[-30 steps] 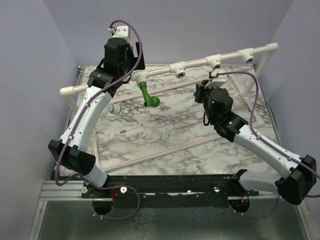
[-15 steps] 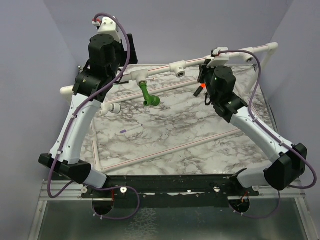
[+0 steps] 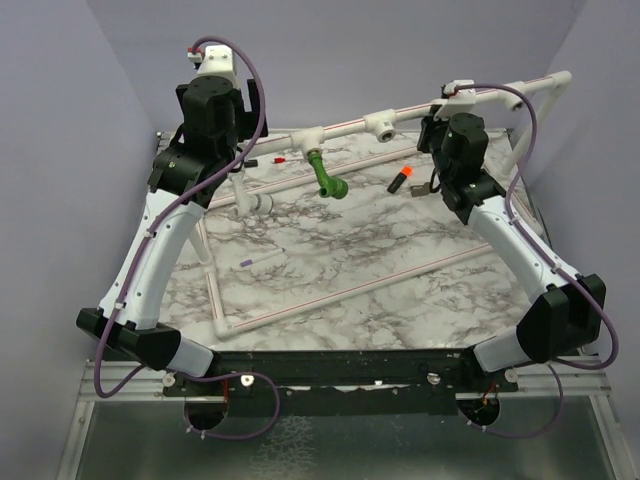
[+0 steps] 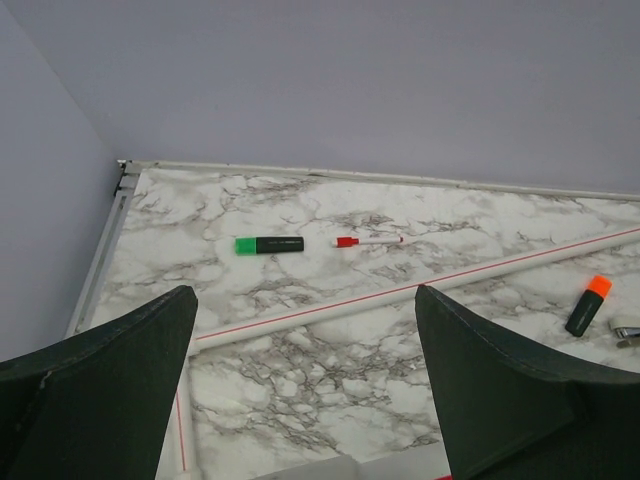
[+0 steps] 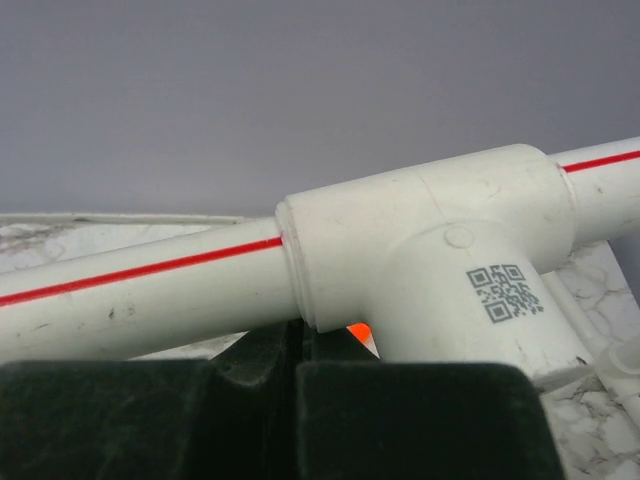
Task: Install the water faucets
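Observation:
One bright green water faucet (image 3: 327,178) hangs by its end from a white tee (image 3: 312,135) on the raised pipe rail (image 3: 480,99), spout pointing down toward the marble. My left gripper (image 3: 252,105) hovers high over the far left of the table, apart from the faucet. In the left wrist view this gripper (image 4: 305,300) is open with only marble and a low pipe (image 4: 400,295) between its fingers. My right gripper (image 5: 300,370) is shut and empty, its fingers pressed up under the rail beside another white tee (image 5: 430,250). From above, this gripper (image 3: 438,132) is at the rail's right part.
A green highlighter (image 4: 268,244) and a red pen (image 4: 370,241) lie near the far edge. An orange-capped marker (image 3: 401,180) lies by the right gripper. A white pen with a purple cap (image 3: 258,260) rests mid-table. The pipe frame's low rails (image 3: 330,297) cross the marble top.
The pipe frame has shifted to the right, carrying the green faucet with it. My right gripper moved far and right, coming up to the rail. My left arm rose and drew back left.

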{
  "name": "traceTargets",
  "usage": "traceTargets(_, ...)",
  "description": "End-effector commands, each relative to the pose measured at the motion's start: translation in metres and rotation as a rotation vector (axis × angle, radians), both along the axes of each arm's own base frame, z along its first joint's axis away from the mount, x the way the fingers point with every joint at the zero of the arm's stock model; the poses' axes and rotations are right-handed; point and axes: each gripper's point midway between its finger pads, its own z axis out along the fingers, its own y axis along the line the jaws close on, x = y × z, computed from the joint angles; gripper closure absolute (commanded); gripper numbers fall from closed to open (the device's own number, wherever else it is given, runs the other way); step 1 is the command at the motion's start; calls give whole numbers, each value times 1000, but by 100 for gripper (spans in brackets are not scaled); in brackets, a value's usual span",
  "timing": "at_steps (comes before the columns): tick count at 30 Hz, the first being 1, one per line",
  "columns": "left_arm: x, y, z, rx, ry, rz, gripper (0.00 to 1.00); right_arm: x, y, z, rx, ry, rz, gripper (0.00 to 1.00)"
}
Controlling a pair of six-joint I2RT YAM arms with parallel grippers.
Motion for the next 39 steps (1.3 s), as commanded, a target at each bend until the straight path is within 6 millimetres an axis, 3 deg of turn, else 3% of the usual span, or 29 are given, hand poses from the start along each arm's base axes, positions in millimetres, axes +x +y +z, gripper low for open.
traceTargets(1,-4,8,4,25,-4,31,9,13,-59,18,-5,-38,-128,99)
traceTargets(3,-2,6,3,24,-1,28,9,14,-70,20,1,-40,-144,99)
traceTargets(5,2,3,0,24,6,23,9,12,-69,21,12,-34,-126,100)
traceTargets(11,13,-3,-16,28,42,14,9,-15,-33,10,103,12,82,98)
traceTargets(14,15,-5,-30,35,69,12,9,-32,-17,1,134,58,179,87)
traceTargets(18,14,-5,-49,43,103,14,9,-57,-9,-17,152,142,237,66)
traceTargets(23,9,-5,-71,47,141,5,9,-94,2,-22,146,187,329,54)
traceTargets(30,6,-8,-79,39,154,-11,8,-148,40,-11,128,143,582,42)
traceTargets(39,7,-14,-81,20,157,-36,8,-203,79,25,-12,-125,832,30)
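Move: Just to the right of the right hand's shut fingers, whose tips reach in under the upper pipe, stands a bare tee, its middle about 3 cm right and 2 cm above. The next bare tee lies some 11 cm left and 3 cm nearer the base, another about 15 cm right and 3 cm farther out; the green faucet hangs roughly 22 cm left, 10 cm back and 5 cm lower. From the left hand the tee beside the right fingers is some 43 cm right, 5 cm ahead and 8 cm lower. Shoving right by about 6 cm, the right hand keeps its shut fingertips against the left side of the bare tee's outlet, then comes free and draws back some 19 cm and left about 12, turning roughly 45 degrees counter-clockwise while its fingers open wide. The left hand, fingers still open, dips about 3 cm and eases 2 cm forward near the pipe's left end. ##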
